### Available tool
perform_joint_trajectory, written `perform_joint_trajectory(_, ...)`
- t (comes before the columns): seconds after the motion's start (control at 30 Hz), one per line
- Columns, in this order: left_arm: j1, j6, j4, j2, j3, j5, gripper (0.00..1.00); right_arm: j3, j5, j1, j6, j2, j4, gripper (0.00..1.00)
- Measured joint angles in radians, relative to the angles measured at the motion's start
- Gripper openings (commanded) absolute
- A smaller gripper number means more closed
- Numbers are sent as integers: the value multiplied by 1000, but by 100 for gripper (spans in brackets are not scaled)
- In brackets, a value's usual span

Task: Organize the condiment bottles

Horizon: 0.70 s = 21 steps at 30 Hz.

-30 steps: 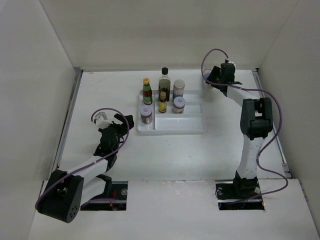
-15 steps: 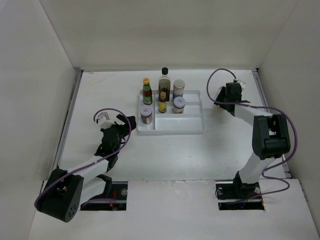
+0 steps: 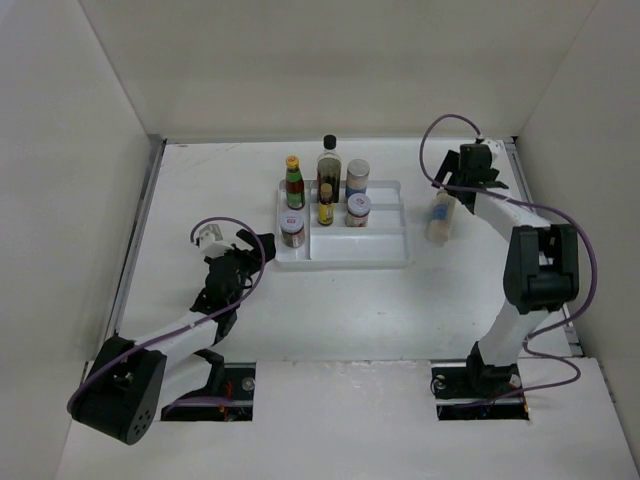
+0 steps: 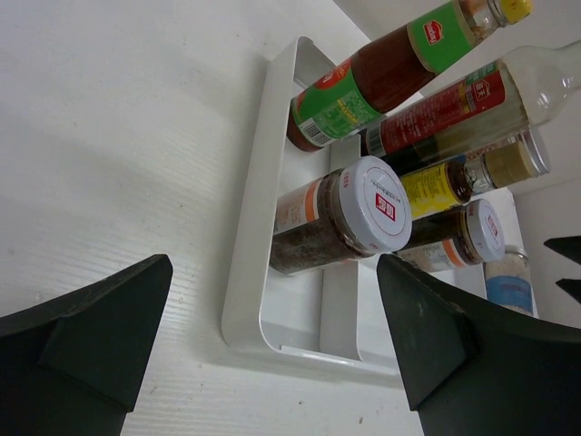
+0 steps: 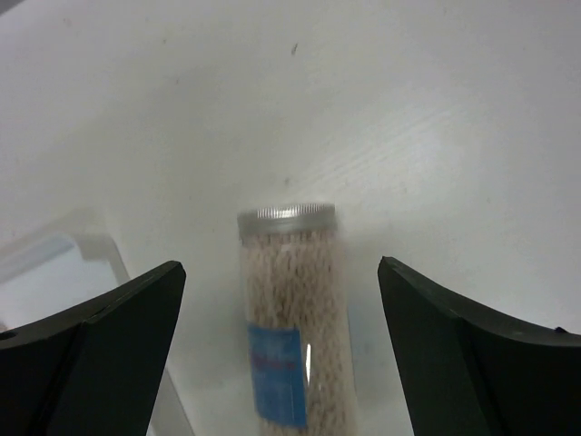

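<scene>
Several condiment bottles stand in the white tray (image 3: 380, 255): a yellow-capped red sauce bottle (image 3: 294, 184), a tall dark black-capped bottle (image 3: 328, 165), a small yellow-capped dark bottle (image 3: 326, 208), a pale shaker (image 3: 357, 178) and two short jars (image 3: 359, 211) (image 3: 292, 229). One more pale shaker (image 3: 438, 218) with a blue label is on the table just right of the tray. My right gripper (image 3: 452, 192) is open around it; the wrist view shows the shaker (image 5: 295, 318) blurred, clear of both fingers. My left gripper (image 3: 262, 240) is open at the tray's left front corner, facing the white-lidded jar (image 4: 345, 218).
White walls enclose the table on three sides. The tray's front right compartment holds nothing. The tray's near rim (image 4: 250, 263) lies between my left fingers in the wrist view.
My right arm swung from the back of the table toward the tray's right side, carrying the pale shaker. Its jaws then opened and let the shaker go. The left arm stayed still.
</scene>
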Motion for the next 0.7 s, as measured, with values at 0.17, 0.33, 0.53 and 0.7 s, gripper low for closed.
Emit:
perform_joint_trajectory(0.17,0,0,3,4,0,0,100,132,-16,-32,-31,151,-25,89)
perform_joint_trajectory(0.33,0,0,5,25,0,0,100,182,-52,-32,-59,217,-101,87)
perform_joint_trajectory(0.53,1,0,5,33,0,1,100,255,-76,-32,-84,245,-195,77)
perform_joint_trajectory(0.7,13,0,6,31,0,3,100,386,-80,-32,-106,338,-264,76)
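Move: The tall canister with the metal lid is below the right hand, its middle about 4 cm left, 2 cm back and 8 cm down, lid end pointing outward. From this hand, the squat white-lidded jar in the tray stands some 26 cm left and 3 cm back, and the blue-labelled canister behind it about 26 cm left and 4 cm ahead. From the left hand the metal-lidded canister lies about 14 cm ahead and 48 cm right. Bring the right gripper down about 5 cm and forward some 4 cm onto the lid end of the metal-lidded canister, easing forward first, then sinking, then forward again. Tip the fingers about 15 degrees further down on the way and draw them partly closed, so the lid comes between the fingertips; don't clamp it yet. ##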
